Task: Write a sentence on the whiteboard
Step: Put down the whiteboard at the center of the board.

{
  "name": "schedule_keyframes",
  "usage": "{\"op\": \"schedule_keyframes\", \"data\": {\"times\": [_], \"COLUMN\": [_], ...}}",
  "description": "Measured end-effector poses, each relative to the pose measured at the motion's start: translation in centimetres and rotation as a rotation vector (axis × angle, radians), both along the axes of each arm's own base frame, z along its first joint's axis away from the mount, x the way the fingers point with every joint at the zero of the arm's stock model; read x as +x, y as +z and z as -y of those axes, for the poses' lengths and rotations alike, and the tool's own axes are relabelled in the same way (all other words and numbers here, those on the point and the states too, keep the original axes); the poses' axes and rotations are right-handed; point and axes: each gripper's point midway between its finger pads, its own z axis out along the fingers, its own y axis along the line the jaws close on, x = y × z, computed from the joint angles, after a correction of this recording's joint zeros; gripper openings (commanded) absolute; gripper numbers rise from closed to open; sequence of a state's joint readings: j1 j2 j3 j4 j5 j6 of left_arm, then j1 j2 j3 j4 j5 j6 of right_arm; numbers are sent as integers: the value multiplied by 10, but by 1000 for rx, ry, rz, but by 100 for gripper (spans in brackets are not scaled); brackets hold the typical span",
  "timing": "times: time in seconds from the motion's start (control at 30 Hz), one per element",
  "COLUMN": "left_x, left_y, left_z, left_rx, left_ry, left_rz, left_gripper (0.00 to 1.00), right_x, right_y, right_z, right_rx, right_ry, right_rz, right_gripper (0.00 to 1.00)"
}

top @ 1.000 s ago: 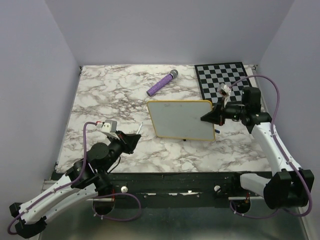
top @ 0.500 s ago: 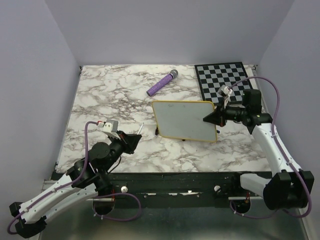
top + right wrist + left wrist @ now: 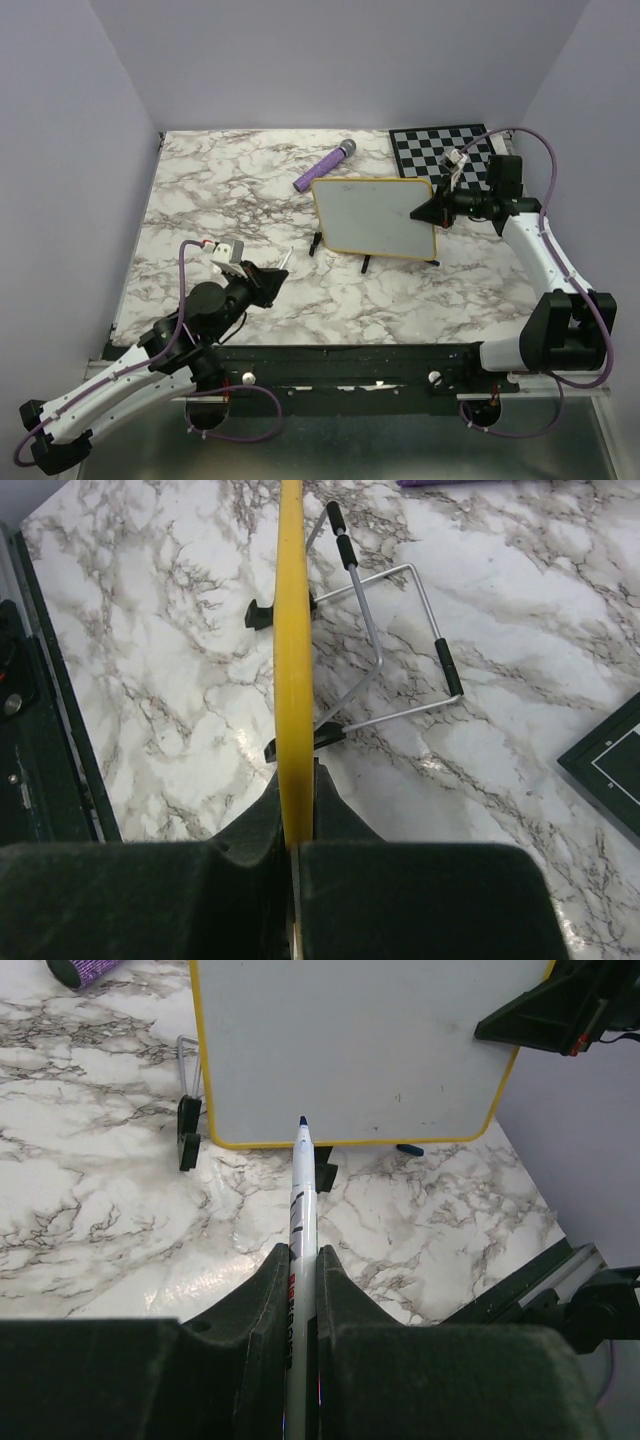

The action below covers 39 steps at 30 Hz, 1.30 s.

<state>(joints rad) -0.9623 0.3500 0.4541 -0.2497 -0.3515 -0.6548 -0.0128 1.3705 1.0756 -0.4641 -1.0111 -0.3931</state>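
Note:
The whiteboard (image 3: 372, 214), white with a thin yellow frame, stands tilted up near the table's middle right. My right gripper (image 3: 424, 212) is shut on its right edge; in the right wrist view the yellow rim (image 3: 292, 630) runs straight out from between the right gripper's (image 3: 296, 772) jaws. No sentence shows on the board's face (image 3: 360, 1050). My left gripper (image 3: 270, 280) is shut on a white marker (image 3: 303, 1190) in front of the board. The marker's blue tip points at the board's lower edge, a little short of it.
A wire stand (image 3: 400, 640) with black feet (image 3: 265, 612) sticks out behind the whiteboard. A purple cylinder (image 3: 325, 167) lies behind the board to the left. The black-and-white checkered board (image 3: 440, 150) lies at the back right, under my right arm.
The right gripper has carried the whiteboard back and to the right. The left gripper with the marker has barely moved.

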Motion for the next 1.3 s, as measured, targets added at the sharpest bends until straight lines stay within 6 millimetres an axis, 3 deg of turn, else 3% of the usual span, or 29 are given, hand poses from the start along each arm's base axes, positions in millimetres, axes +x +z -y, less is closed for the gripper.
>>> {"op": "schedule_keyframes", "data": {"times": [0.13,0.33,0.67,0.77,0.97,1.3], "left_x": [1,1,3,4,4,10], "left_y": [-5,-6,-18,-18,-13,-17], "left_z": [4,8,22,27,35,52], "left_rx": [17,25,74,78,56,-5], "left_ry": [-10,-26,-70,-83,-107,-122], "left_rz": [-9,-6,-24,-25,-12,-26], "left_gripper": [0,0,0,0,0,0], "right_x": [10,8,-34,-43,-52,-49], "right_y": [2,8,44,36,-2,-12], "right_z": [5,7,-2,-3,-2,-4], "right_rx": [-2,6,75,89,83,85], "right_ry": [-12,2,48,47,33,81], "right_rz": [6,33,85,62,-37,-23], "right_gripper": [1,1,1,1,1,1]}}
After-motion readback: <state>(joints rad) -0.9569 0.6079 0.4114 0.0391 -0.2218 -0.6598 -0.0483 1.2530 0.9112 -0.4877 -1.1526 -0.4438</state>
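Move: The whiteboard, pinched near its right edge by the right gripper, has its middle about 10 cm left and 1 cm back of that hand. The wire stand it is carried over is some 15 cm left, 2 cm forward and 10 cm below; the pen cap lies roughly 7 cm back, 3 cm right and 12 cm down. From the left gripper, which holds the pen, the whiteboard's middle is about 13 cm ahead and 22 cm right. Keep the whiteboard pinched in the right gripper: ease it forward 1 cm, then lift it about 4 cm while drawing it back some 5 cm over the stand's feet, and lower it by about as much or slightly more on the robot's side of them. Meanwhile bring the left gripper, still holding the pen, about 5 cm right and slightly down, towards the whiteboard. ##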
